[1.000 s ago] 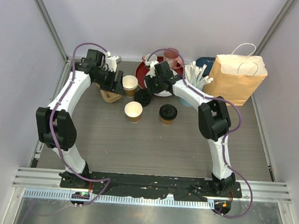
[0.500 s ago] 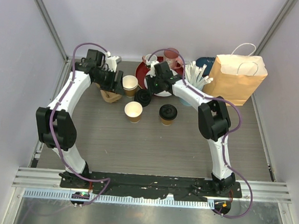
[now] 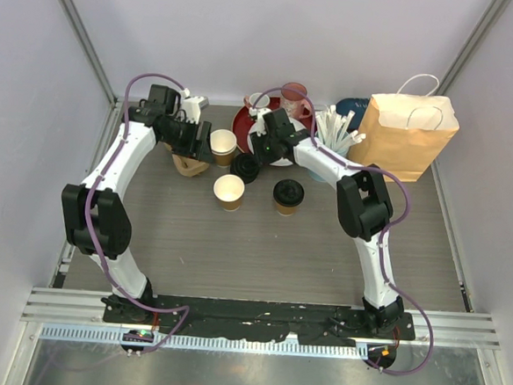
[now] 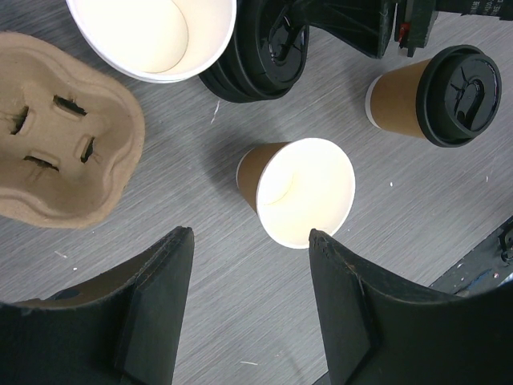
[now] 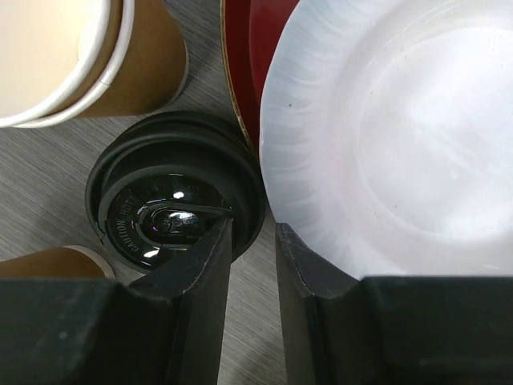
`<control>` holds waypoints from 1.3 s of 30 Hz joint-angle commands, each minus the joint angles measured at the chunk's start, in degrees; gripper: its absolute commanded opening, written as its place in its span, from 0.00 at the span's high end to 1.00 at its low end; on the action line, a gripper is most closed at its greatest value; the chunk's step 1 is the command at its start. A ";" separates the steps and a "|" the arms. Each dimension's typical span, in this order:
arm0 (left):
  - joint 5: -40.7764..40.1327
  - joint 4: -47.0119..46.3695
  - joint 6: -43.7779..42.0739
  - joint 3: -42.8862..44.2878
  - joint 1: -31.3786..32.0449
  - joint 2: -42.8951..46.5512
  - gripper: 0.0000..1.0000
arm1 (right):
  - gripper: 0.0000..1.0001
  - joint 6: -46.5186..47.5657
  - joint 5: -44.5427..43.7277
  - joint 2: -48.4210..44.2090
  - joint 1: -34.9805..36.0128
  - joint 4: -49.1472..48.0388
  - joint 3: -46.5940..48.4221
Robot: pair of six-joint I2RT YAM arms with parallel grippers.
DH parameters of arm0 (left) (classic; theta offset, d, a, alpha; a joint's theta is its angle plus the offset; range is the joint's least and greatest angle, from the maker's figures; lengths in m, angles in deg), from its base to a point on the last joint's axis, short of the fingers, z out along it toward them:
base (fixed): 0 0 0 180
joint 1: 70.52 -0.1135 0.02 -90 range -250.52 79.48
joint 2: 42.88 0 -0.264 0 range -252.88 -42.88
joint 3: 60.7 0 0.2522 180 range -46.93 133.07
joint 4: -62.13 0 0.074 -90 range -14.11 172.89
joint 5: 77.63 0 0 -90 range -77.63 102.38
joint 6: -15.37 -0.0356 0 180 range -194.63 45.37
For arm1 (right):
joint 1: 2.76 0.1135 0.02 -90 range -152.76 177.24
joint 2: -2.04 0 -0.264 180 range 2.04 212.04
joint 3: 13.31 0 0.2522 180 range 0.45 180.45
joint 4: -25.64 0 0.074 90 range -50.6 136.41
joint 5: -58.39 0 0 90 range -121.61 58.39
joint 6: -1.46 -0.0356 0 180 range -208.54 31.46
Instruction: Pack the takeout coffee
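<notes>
Three lidless tan paper cups show: a nested stack of two beside my left gripper (image 3: 200, 144), one (image 4: 300, 196) mid-table. A fourth tan cup (image 3: 288, 195) wears a black lid. A stack of black lids (image 5: 160, 200) lies next to the red tray. My right gripper (image 5: 252, 226) hangs low over that stack, its jaws narrow, one finger over the top lid and the other outside its rim, a small gap still showing. My left gripper (image 4: 250, 234) is open above bare table, the middle cup just beyond its fingertips.
A brown pulp cup carrier (image 4: 56, 136) lies left of the cups. A white plate (image 5: 385, 120) sits on a red tray (image 3: 241, 121) with mugs at the back. Back right stand a light-blue cup of straws (image 3: 335, 132) and a brown paper bag (image 3: 410, 133).
The right jaws have narrowed around the lid stack's rim and the arm has edged slightly left. The left arm and the cups have not moved.
</notes>
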 commanded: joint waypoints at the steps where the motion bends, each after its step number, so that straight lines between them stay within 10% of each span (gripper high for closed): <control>1: 1.37 -0.21 -1.12 0.27 -0.21 1.53 0.37 | 0.67 -0.31 1.58 0.32 0.32 0.51 2.26; 25: 1.37 -0.03 -1.12 0.36 -0.30 1.36 0.37 | 0.99 -1.36 -0.09 -6.18 0.58 2.35 3.49; 39: -1.17 -0.12 -2.26 -0.78 -0.30 2.76 0.37 | 0.99 1.63 -5.36 -4.26 4.53 32.30 24.83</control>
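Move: The top black lid of the lid stack is right at the right fingertips, at about their height, its middle some 3 cm back and 3 cm to the left. The white plate lies about 6 cm ahead and 6 cm to the right, the stacked cups 2 cm ahead and 10 cm left, the open cup 10 cm back and 6 cm left. From the left hand the lid is roughly 5 cm ahead, 13 cm right and 10 cm lower. The top lid is taken by its forward-right rim: the right hand eases about 1 cm back and slightly left while its part-open fingers close and pinch the rim. Holding that pinch, it pauses briefly, then lifts almost straight up off the stack, gathering speed, some 8 cm, edging back a little at the end. ##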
